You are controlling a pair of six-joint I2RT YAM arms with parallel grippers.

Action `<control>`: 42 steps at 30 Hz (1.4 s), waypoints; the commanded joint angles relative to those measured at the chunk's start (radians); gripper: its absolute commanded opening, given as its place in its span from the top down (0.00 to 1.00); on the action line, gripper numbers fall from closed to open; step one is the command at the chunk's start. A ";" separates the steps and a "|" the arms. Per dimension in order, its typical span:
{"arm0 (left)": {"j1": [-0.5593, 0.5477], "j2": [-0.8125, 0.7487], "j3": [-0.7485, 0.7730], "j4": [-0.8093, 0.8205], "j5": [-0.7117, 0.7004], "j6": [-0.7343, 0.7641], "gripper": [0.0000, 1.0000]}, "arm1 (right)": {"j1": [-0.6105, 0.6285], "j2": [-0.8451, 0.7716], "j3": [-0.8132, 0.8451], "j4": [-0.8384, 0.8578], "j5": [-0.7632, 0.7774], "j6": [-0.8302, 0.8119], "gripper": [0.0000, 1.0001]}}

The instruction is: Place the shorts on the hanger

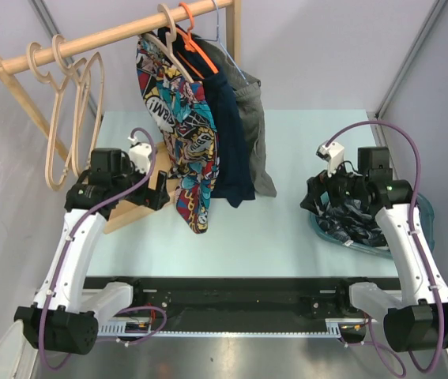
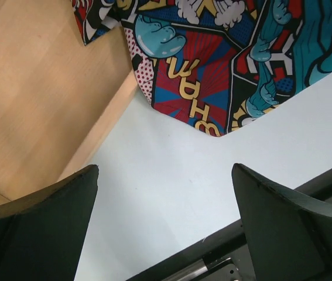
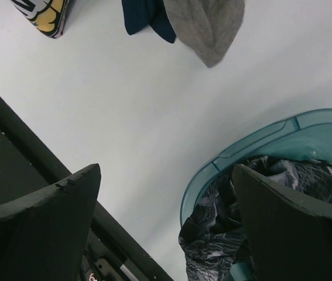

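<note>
The dark marbled shorts (image 1: 348, 223) lie bunched in a teal basket (image 1: 427, 208) at the right; in the right wrist view the shorts (image 3: 212, 234) spill over the basket's rim (image 3: 253, 143). My right gripper (image 1: 318, 201) hangs open and empty just above the basket's left edge, its jaws (image 3: 166, 170) wide apart. Empty pale wooden hangers (image 1: 59, 118) hang at the left end of the wooden rail (image 1: 105, 35). My left gripper (image 1: 159, 193) is open and empty (image 2: 164, 172), well above the table beside the rack's wooden foot (image 2: 37, 88).
Comic-print shorts (image 1: 182, 134) (image 2: 212, 64), a plain navy garment (image 1: 227, 134) and a grey garment (image 1: 254, 138) hang from the rail's right end, on a wooden, an orange (image 1: 194, 35) and a wire hanger. The black front rail (image 1: 231, 292) lies by the arm bases.
</note>
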 commanded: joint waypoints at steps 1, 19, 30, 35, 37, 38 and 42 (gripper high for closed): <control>-0.019 -0.034 0.084 0.055 0.044 0.052 0.00 | -0.018 -0.033 0.005 -0.017 0.045 -0.036 0.00; -0.285 0.034 0.108 0.046 0.158 0.264 0.00 | -0.455 0.241 0.060 -0.148 0.303 -0.505 0.00; -0.300 0.044 0.095 0.043 0.125 0.283 0.00 | -0.472 0.548 -0.027 0.044 0.492 -0.499 0.00; -0.300 0.034 0.070 0.046 0.110 0.284 0.00 | -0.460 0.622 -0.066 0.100 0.489 -0.453 0.27; -0.300 0.031 0.072 0.046 0.107 0.284 0.00 | -0.452 0.586 -0.064 0.096 0.470 -0.444 0.47; -0.300 0.031 0.073 0.046 0.112 0.286 0.00 | -0.449 0.561 -0.063 0.084 0.440 -0.436 0.73; -0.300 0.023 0.092 0.060 0.151 0.274 0.00 | -0.442 0.374 0.002 0.006 0.299 -0.406 1.00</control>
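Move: The black-and-white shorts lie heaped in the teal bin, about 18 cm to the right of the right hand, level with it fore and aft and some 19 cm below; the bin's middle is about 19 cm to its right, level and 20 cm below. The grey trousers' hem hangs roughly 16 cm to its left and 6 cm ahead, 15 cm lower. From the left hand, the shorts are about 60 cm right, level fore and aft, 19 cm below. The right fingers pinch a fold of the shorts in the bin: wide open, that hand sweeps about 22 cm right, then plunges some 19 cm as the wrist tips well down, shuts on the cloth and starts back up a centimetre or two. The empty, open left hand rises about 4 cm while going some 9 cm right towards the comic-print garment, yawing 30 degrees clockwise, then eases down slightly and waits. ##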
